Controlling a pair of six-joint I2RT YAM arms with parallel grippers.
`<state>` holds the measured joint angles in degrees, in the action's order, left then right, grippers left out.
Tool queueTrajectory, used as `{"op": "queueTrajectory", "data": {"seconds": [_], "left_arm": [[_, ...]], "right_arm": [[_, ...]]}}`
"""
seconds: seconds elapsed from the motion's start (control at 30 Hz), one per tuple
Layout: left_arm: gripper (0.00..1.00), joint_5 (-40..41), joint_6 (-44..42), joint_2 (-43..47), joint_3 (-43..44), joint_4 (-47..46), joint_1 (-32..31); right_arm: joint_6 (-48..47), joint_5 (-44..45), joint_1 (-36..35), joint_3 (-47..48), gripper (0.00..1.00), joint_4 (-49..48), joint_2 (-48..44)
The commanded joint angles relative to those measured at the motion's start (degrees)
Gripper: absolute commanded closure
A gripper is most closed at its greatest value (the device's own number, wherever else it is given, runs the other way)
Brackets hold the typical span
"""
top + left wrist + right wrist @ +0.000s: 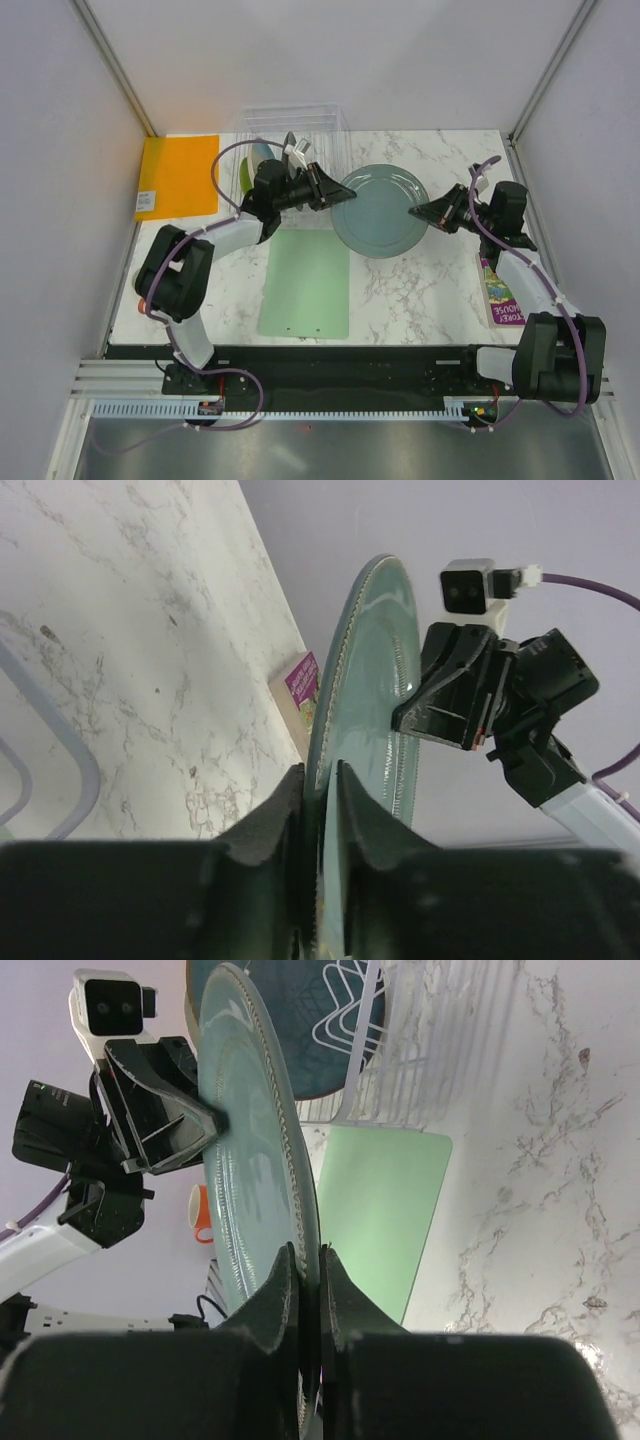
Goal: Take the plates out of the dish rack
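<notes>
A teal-grey plate hangs level above the marble table, right of the dish rack. My left gripper is letting go of its left rim and my right gripper grips the opposite rim. In the left wrist view the plate's edge runs between the fingers of the left gripper, which sit close on it. The right wrist view shows the right gripper pinched on the plate rim. Behind it a dark blue plate stands in the clear rack.
A pale-green mat lies flat on the table in front of the rack, partly below the held plate. An orange sheet lies at the back left. A small book lies at the right edge. Grey walls enclose three sides.
</notes>
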<state>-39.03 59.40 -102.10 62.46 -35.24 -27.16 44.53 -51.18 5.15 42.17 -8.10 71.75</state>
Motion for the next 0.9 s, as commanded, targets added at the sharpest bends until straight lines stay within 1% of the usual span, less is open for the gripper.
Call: {"op": "queueTrajectory", "data": {"seconds": [0.0, 0.03, 0.07, 0.1, 0.13, 0.17, 0.2, 0.23, 0.27, 0.3, 0.33, 0.37, 0.53, 0.6, 0.63, 0.7, 0.73, 0.87], "left_arm": [[0.71, -1.41, -3.63, 1.64, 6.18, -2.57, -2.02], [0.63, 0.68, -7.33, 2.6, 7.06, 7.37, -2.11], [0.56, 2.62, -11.19, 3.66, 8.63, 12.17, -2.28], [0.5, 5.25, -19.06, 5.84, 9.43, 17.87, -2.46], [0.43, 11.11, -22.36, 7.0, 9.96, 22.19, -2.55], [0.39, 13.16, -25.0, 7.88, 10.23, 27.54, -2.64], [0.36, 15.27, -28.95, 9.63, 10.4, 29.6, -2.64], [0.31, 19.3, -30.55, 10.43, 10.75, 31.53, -2.64], [0.29, 20.9, -31.96, 11.22, 10.76, 33.99, -2.55], [0.27, 24.23, -34.41, 11.92, 10.67, 34.88, -2.55], [0.26, 25.74, -35.04, 13.41, 10.41, 34.98, -2.64], [0.23, 27.41, -35.83, 14.03, 9.88, 37.07, -2.55], [0.2, 34.7, -40.05, 18.25, 7.77, 38.85, -2.64], [0.18, 36.47, -41.81, 20.36, 6.63, 39.55, -2.64], [0.15, 38.22, -42.43, 20.89, 6.19, 39.81, -2.64], [0.14, 38.85, -44.18, 22.56, 5.13, 40.08, -2.64], [0.13, 41.03, -44.71, 23.09, 4.7, 40.34, -2.64], [0.11, 43.59, -45.77, 24.85, 3.11, 40.69, -2.64]], "right_arm": [[-5.85, 5.98, -2.69, 5.72, 1.0, 4.92, -2.4], [-6.47, 9.48, -2.51, 6.95, 1.0, 6.24, -2.75], [-7.09, 11.08, -2.16, 9.57, 1.0, 7.99, -2.75], [-7.61, 11.97, -1.81, 10.99, 1.0, 9.75, -2.75], [-7.97, 12.76, -1.29, 12.31, 1.0, 10.29, -2.23], [-7.97, 13.9, -0.24, 14.93, 1.0, 10.99, -1.79], [-7.97, 14.0, 0.21, 16.35, 1.0, 11.17, -1.18], [-8.06, 14.09, 0.65, 17.75, 1.0, 11.44, 0.74], [-7.97, 14.35, 1.52, 20.12, 1.0, 11.7, 1.81], [-7.97, 14.87, 1.79, 21.27, 1.0, 11.79, 3.91], [-8.06, 15.49, 2.14, 22.33, 1.0, 11.88, 4.89], [-8.06, 16.02, 3.1, 24.17, 1.0, 11.7, 6.11], [-8.23, 17.43, 5.48, 29.45, 1.0, 11.26, 15.78], [-7.1, 17.34, 6.8, 30.95, 1.0, 9.25, 18.59], [-6.66, 16.56, 7.15, 31.56, 1.0, 8.63, 21.65], [-6.04, 15.06, 7.86, 33.85, 1.0, 8.62, 26.66], [-5.52, 14.53, 8.03, 34.2, 1.0, 8.54, 28.08], [-2.62, 11.55, 8.12, 33.33, 1.0, 2.32, 33.71]]}}
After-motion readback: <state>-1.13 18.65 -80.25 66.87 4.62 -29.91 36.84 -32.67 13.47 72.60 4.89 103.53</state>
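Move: Just off the left hand's fingertips is the shared plate, its middle about 10 cm to the right, 3 back and 2 below; from the right hand it is 11 left and 1 ahead. The brown-rimmed plate stands about 17 cm left, 11 ahead and 12 below the left hand, in the dish rack (17 left, 13 ahead, 17 below). Bare counter, the right hand's way, lies about 18 cm ahead, 3 right and 20 below it. Opening wide, the left fingers release the plate's left edge, and the hand backs off about 10 cm left towards the rack, ending slightly higher, its fingers swinging forward and dipping. The right hand keeps its pinch and carries the plate some 15 cm forward and 12 right, rising 4 or 5 cm and then sinking about 10 towards the bare counter, the wrist swinging clockwise some 20 degrees. ##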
